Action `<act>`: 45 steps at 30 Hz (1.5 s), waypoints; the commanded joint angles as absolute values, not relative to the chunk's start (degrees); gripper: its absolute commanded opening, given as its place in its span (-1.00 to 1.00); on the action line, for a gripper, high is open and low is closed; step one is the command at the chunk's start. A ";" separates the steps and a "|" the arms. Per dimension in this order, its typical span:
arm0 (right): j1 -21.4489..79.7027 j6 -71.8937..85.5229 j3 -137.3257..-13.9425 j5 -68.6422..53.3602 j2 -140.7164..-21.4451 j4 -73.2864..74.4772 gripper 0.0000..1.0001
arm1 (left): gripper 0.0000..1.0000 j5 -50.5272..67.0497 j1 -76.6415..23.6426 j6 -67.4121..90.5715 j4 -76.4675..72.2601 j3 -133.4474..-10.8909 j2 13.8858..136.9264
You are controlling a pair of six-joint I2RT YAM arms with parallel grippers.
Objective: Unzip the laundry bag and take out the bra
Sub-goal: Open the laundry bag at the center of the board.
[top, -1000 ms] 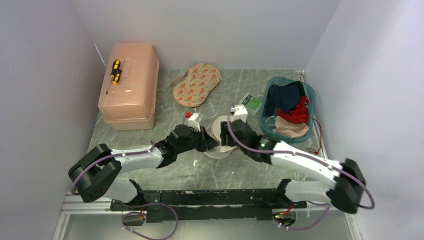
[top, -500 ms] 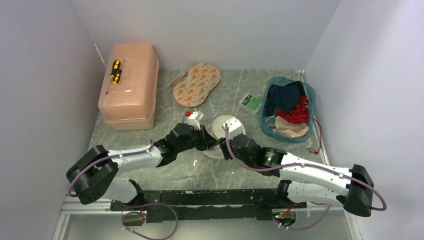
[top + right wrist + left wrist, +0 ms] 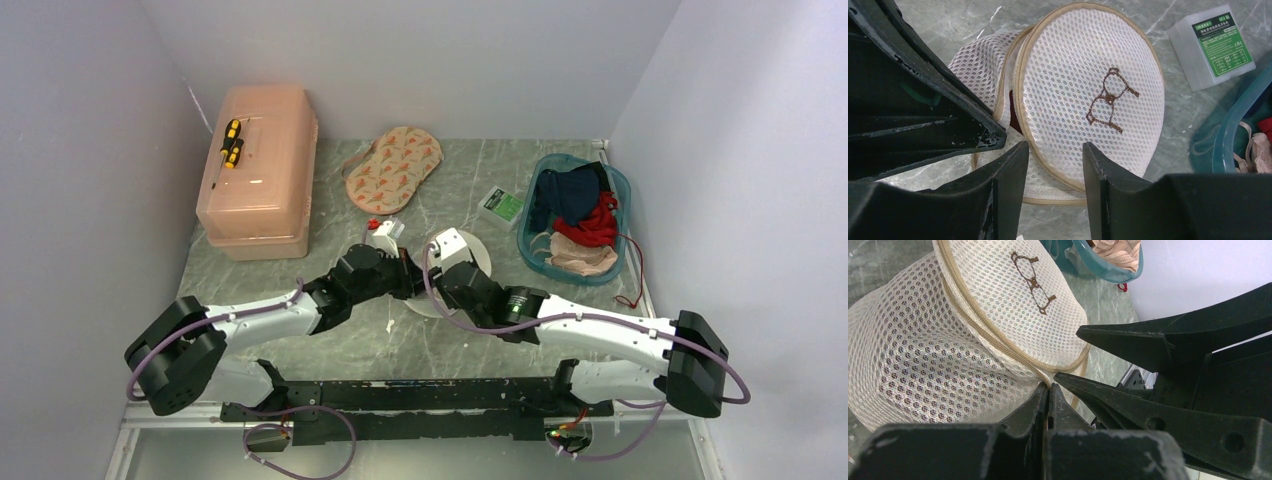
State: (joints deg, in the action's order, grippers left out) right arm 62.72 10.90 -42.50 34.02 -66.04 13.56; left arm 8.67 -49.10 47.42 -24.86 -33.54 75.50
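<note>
The laundry bag (image 3: 462, 262), white mesh with a cream rim, stands upright mid-table, its round icon lid (image 3: 1093, 95) facing up. My left gripper (image 3: 1049, 386) is shut, its tips pinching the cream rim (image 3: 998, 342) at the bag's near-left edge. From the right, my right gripper (image 3: 1055, 150) is open, its two fingers (image 3: 1013, 165) straddling the lid's lower rim without touching it. A dark maroon sliver of the bra (image 3: 1015, 117) shows in the gap between lid and body. In the top view the two grippers (image 3: 425, 280) meet at the bag's left side.
A peach plastic box (image 3: 258, 170) with a yellow screwdriver (image 3: 231, 142) on it stands at the back left. A beige patterned two-cup piece (image 3: 393, 168) lies behind the bag. A teal basket (image 3: 575, 215) of clothes is at the right, a small green-labelled box (image 3: 501, 205) beside it.
My right gripper has turned almost on the spot while its jaws narrowed. My left gripper has kept its pinch in place.
</note>
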 commanded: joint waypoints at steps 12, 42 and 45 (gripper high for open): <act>63.01 11.12 -42.56 31.57 -66.80 9.70 0.00 | -0.95 8.17 -49.33 46.53 -25.58 -35.24 74.20; 59.71 29.81 -27.91 33.91 -46.87 -4.09 -1.00 | -0.95 -9.87 -49.31 48.59 -9.86 -29.94 60.48; 59.74 36.44 -23.41 36.93 -41.83 -1.91 -1.00 | -0.95 -10.81 -49.30 50.10 -9.40 -27.60 59.83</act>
State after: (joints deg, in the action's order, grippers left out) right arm 59.77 25.74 -27.40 34.22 -47.22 -0.27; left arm -7.03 -49.10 47.53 -11.40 -30.30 61.19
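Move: Just ahead of the right hand's half-open fingers, about 1 cm out and 2 cm down, is the laundry bag lid's near edge. The green-labelled box stands about 15 cm farther out and 12 cm right of that hand; the teal basket is 12 cm out and 27 cm right. The left hand already pinches the bag body's rim, with the lid's near edge roughly 4 cm to its right and a centimetre ahead. Dipping a couple of centimetres after a small rise, the right hand shuts its fingers on the lid's zippered edge, lifts it about 7 cm, then draws it right and partly back down, rolling some 30 degrees with its left side rising. The left hand keeps its pinch on the body rim and late on pulls left, up then down, turning counter-clockwise. ##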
